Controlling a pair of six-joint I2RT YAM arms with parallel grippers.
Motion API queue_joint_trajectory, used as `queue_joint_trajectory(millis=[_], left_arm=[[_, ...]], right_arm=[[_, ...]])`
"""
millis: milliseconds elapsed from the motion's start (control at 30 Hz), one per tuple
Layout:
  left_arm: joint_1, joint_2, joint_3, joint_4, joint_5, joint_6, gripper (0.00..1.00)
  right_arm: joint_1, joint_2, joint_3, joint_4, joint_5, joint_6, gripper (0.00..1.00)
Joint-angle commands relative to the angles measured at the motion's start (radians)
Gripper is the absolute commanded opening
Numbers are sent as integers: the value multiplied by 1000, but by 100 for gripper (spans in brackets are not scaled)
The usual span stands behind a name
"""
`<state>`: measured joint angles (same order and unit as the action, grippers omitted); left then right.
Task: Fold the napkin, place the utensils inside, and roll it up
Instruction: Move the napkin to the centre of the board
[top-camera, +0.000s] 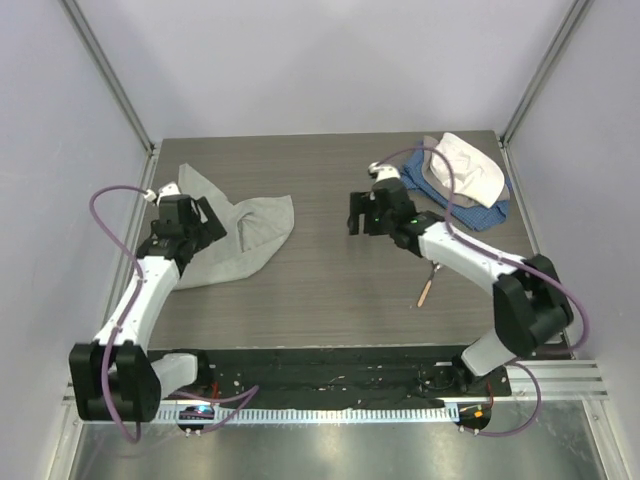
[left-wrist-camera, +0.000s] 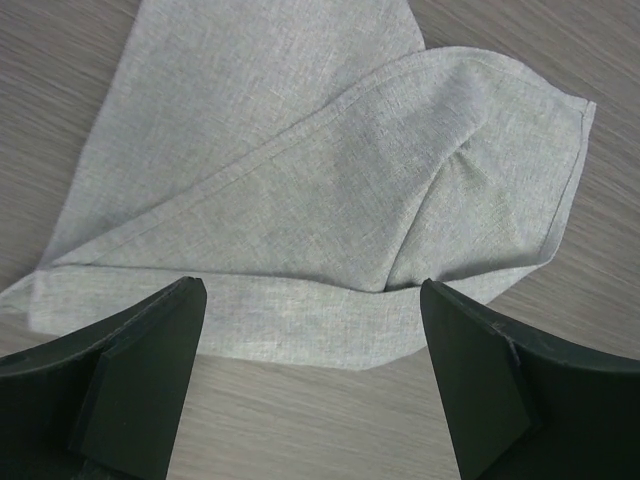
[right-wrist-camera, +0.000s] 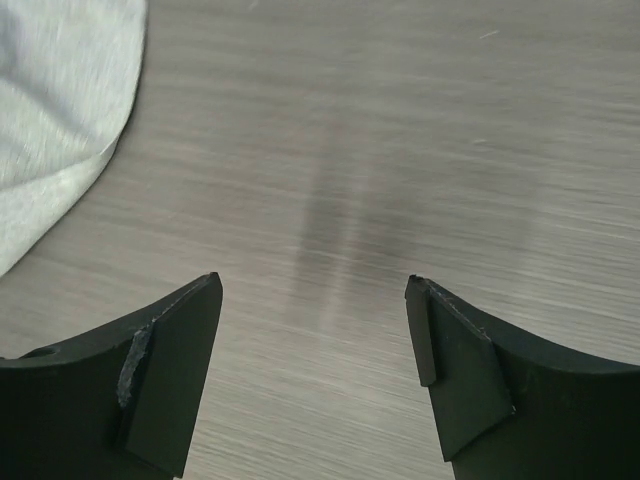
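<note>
The light grey napkin (top-camera: 240, 235) lies rumpled and partly folded over itself on the left of the table. It fills the upper part of the left wrist view (left-wrist-camera: 330, 180), and its edge shows at the top left of the right wrist view (right-wrist-camera: 50, 110). My left gripper (top-camera: 205, 215) is open and empty, just above the napkin's left part (left-wrist-camera: 312, 300). My right gripper (top-camera: 358, 215) is open and empty over bare wood right of the napkin (right-wrist-camera: 312, 295). The spoon (top-camera: 427, 287), with its wooden handle, lies under my right arm near the table's front right.
A heap of blue, grey and white cloths (top-camera: 462, 178) sits at the back right corner. The wooden table (top-camera: 330, 290) is walled by pale panels at the back and sides. A black rail runs along the front edge.
</note>
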<state>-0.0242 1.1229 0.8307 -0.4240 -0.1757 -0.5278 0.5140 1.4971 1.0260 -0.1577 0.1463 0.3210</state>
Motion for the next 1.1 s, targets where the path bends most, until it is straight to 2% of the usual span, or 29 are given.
queue_joint_trajectory(millis=[0,233,633,733,767,867,1067], left_arm=[[-26,159,57,132,35,-58,91],[-71,357,146,186,61,-46,87],[-100,555,200,197,76,-31,65],[-147,580,208,206,68,-18,42],[-161,584,209,206,68,-17,23],[-236,592,208,209,73,-18,0],[-427,592,197,215,74,-46,0]], right_arm=[[84,142,139,12,-73,78,81],[159,400,348,-9,-93,104,77],[176,736,749,-92,-5,60,77],[178,767,802,-124,28,50,77],[178,769,810,-131,38,46,77],[178,746,786,-160,108,32,77],[164,614,657,-212,167,7,78]])
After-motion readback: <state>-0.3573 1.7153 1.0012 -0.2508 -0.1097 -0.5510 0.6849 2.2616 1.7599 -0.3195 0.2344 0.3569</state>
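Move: The napkin's middle fold lies about 7 cm ahead of the left hand, 5 cm to its right and 12 cm below. From the right hand that fold is about 35 cm to the left and 2 cm ahead, the napkin's right corner some 21 cm left and 15 cm ahead, and the wooden-handled utensil 14 cm right and 11 cm back, all about 12 cm lower. Bring the left gripper down about 11 cm and forward onto the napkin's middle fold, tipping it down, pinch the cloth and drag it some 9 cm right, turning the wrist clockwise. Meanwhile sweep the open right gripper about 17 cm left, forward and down to the napkin's right corner, then ease back right about 3 cm, fingers still open. ##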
